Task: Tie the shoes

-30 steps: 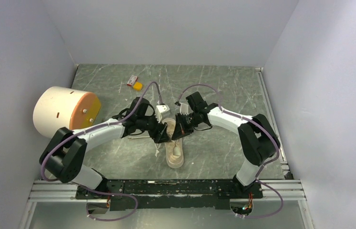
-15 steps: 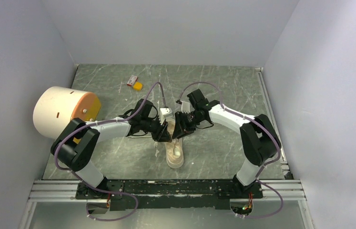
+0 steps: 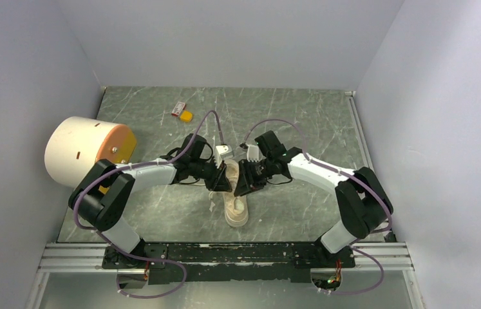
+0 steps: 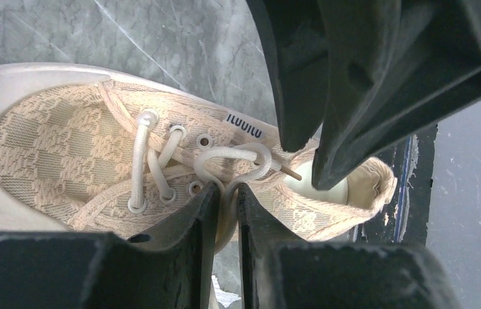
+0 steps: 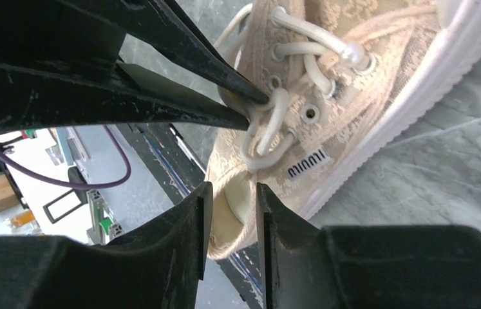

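The cream sneaker (image 3: 237, 207) lies at the middle of the table, heel towards the arm bases in the top view. Its knitted upper (image 4: 64, 148) and white laces fill the left wrist view. My left gripper (image 4: 226, 193) is shut on a lace loop (image 4: 237, 154) beside the top eyelets, and the lace runs down into the narrow slit between the fingers. My right gripper (image 5: 233, 193) is partly open and closing beside the lace loop with nothing between its fingers. In the top view both grippers meet over the shoe, the left (image 3: 223, 183) and the right (image 3: 241, 185).
A large cream and orange cylinder (image 3: 88, 151) lies at the left. A small red and orange item (image 3: 183, 113) sits at the back. Grey walls close in three sides. A metal rail (image 3: 225, 256) runs along the near edge.
My left gripper has closed onto the lace loop. My right gripper has opened from shut and has slid slightly towards the shoe's heel. The left arm's elbow has swung in.
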`<action>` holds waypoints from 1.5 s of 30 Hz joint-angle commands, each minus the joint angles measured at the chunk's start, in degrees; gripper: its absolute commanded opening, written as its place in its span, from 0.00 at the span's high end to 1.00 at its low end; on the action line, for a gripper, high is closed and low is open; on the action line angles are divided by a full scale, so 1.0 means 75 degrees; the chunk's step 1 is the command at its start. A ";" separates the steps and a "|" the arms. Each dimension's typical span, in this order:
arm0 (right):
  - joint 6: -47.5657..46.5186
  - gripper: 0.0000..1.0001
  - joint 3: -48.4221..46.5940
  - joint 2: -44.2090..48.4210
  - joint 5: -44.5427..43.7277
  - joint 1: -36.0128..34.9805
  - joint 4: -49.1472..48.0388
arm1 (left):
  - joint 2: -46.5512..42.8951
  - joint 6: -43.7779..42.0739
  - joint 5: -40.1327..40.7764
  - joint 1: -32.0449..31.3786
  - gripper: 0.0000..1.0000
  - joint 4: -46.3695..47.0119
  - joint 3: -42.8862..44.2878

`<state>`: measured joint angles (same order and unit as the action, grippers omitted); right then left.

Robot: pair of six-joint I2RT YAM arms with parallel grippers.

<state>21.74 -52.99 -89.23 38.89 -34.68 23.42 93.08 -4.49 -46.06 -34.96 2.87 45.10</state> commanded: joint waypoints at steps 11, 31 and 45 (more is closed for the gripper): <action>0.0592 0.66 -0.0166 -0.0134 -0.2829 -0.0963 -0.0212 | -0.0106 0.0260 -0.0472 0.0044 0.78 0.0336 -0.0070; 0.0653 1.00 -0.1089 0.0450 -0.3061 -0.1251 0.2362 | -0.1537 0.1568 -0.0070 0.0695 0.48 0.0253 -0.0560; 0.0018 1.00 -0.1010 0.1419 -0.3848 -0.0963 0.3715 | -0.1578 0.3605 0.3914 0.0974 0.40 -0.2561 -0.0214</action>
<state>24.29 -60.23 -80.68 13.82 -42.68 47.13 78.70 16.53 -24.88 -27.83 -10.11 42.28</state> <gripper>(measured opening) 0.013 0.611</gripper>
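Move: The free lace end over the shoe's tongue is about 1 cm ahead of the right hand, 2 cm to its left and 2 cm below. From that hand the toe cap is some 11 cm ahead and 3 cm left, the shoe opening 4 cm back and straight below. The left hand, still gripping lace, has the lace end 2 cm back and 2 cm right; its lace tail lies 13 cm left, 2 cm ahead. Right hand sinks 3 cm, pinches the lace end, pulls right and up; left releases, arcs 8 cm left. ##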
